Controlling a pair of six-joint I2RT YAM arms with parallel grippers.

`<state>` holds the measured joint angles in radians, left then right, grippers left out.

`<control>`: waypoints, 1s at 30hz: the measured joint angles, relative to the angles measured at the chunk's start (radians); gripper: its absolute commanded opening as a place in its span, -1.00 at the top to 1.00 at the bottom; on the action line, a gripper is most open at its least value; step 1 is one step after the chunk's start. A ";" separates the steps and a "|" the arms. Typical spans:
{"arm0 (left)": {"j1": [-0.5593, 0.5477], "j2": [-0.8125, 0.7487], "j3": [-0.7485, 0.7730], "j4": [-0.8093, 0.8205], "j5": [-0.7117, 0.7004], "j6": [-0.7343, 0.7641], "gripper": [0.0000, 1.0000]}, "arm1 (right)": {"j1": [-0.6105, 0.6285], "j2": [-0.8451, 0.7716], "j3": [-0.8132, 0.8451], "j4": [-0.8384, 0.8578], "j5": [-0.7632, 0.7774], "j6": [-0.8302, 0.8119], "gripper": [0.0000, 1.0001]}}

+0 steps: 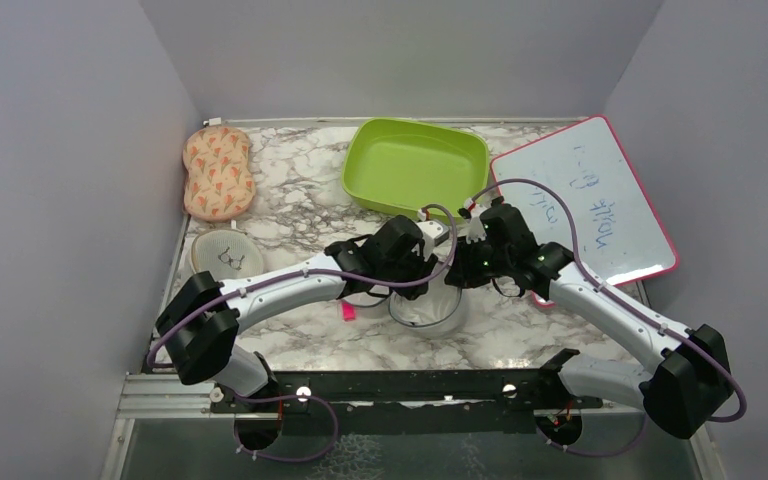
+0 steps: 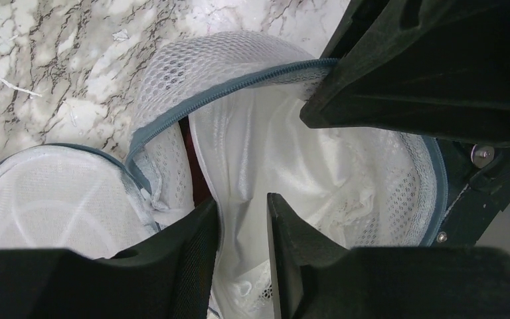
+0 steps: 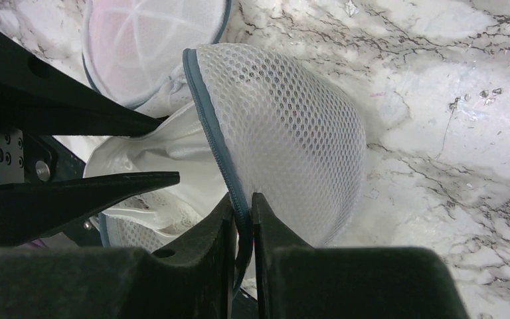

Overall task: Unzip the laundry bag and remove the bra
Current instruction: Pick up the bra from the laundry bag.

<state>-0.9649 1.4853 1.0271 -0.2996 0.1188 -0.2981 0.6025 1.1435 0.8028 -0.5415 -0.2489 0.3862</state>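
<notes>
The laundry bag (image 3: 285, 126), a white mesh clamshell with a grey-blue zip rim (image 3: 211, 123), lies unzipped between the two arms at the table's near middle (image 1: 425, 310). Its other half (image 2: 46, 193) lies flat beside it. My right gripper (image 3: 241, 199) is shut on the zip rim of the raised half and holds it up. The white satin and lace bra (image 2: 265, 153) sits in the opening. My left gripper (image 2: 242, 203) reaches into the bag, and its fingers are still part open around a fold of the bra's white fabric.
A lime green tray (image 1: 415, 165) stands at the back centre, with a pink-framed whiteboard (image 1: 590, 200) to its right. A beige mesh round case (image 1: 226, 255) and an orange-patterned pad (image 1: 218, 172) lie at the left. A small pink piece (image 1: 348, 311) lies beside the bag.
</notes>
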 measured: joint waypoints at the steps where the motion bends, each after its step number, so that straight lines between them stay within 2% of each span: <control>1: -0.002 0.000 0.000 0.000 0.000 0.000 0.52 | 0.000 0.000 0.000 0.001 0.000 0.000 0.76; 5: -0.005 0.002 0.000 0.000 -0.004 -0.002 0.39 | 0.000 0.004 0.000 0.004 -0.004 -0.004 0.76; 9: -0.006 0.026 0.000 0.001 -0.021 0.004 0.40 | 0.000 0.008 0.000 0.004 -0.008 -0.010 0.76; 18: -0.006 0.070 0.000 0.003 -0.040 0.005 0.89 | 0.000 0.009 0.000 0.011 -0.014 -0.018 0.76; 20: -0.007 0.049 0.000 0.002 -0.038 -0.002 1.00 | 0.000 0.009 0.000 0.015 -0.014 -0.018 0.76; 30: -0.011 -0.220 -0.132 0.066 0.028 -0.010 1.00 | 0.000 0.009 0.000 0.040 0.046 -0.002 0.84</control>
<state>-0.9756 1.2655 0.8955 -0.2333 0.1467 -0.3080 0.6025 1.1522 0.8032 -0.5011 -0.2031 0.3843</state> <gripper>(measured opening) 0.014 0.101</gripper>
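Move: The bra lies folded white in the open laundry bag, its middle about 4 cm below the left gripper and some 2 cm nearer the base, level sideways. The bag's rim, held in the right gripper, is about 5 cm to the left hand's right and 1 cm ahead; the folded-back lid lies some 12 cm left, 1 cm ahead and 9 cm lower. From the right hand, the bra is about 5 cm left, 3 cm back and 4 cm below. Dip the left gripper about 3 cm straight down into the open bag, shut its fingers on a fold of the bra, then pull up some 6 cm, easing back and a little left while the fingertips tilt upward. Keep the right gripper pinching the bag's rim, letting it shift about a centimetre forward at the end. ##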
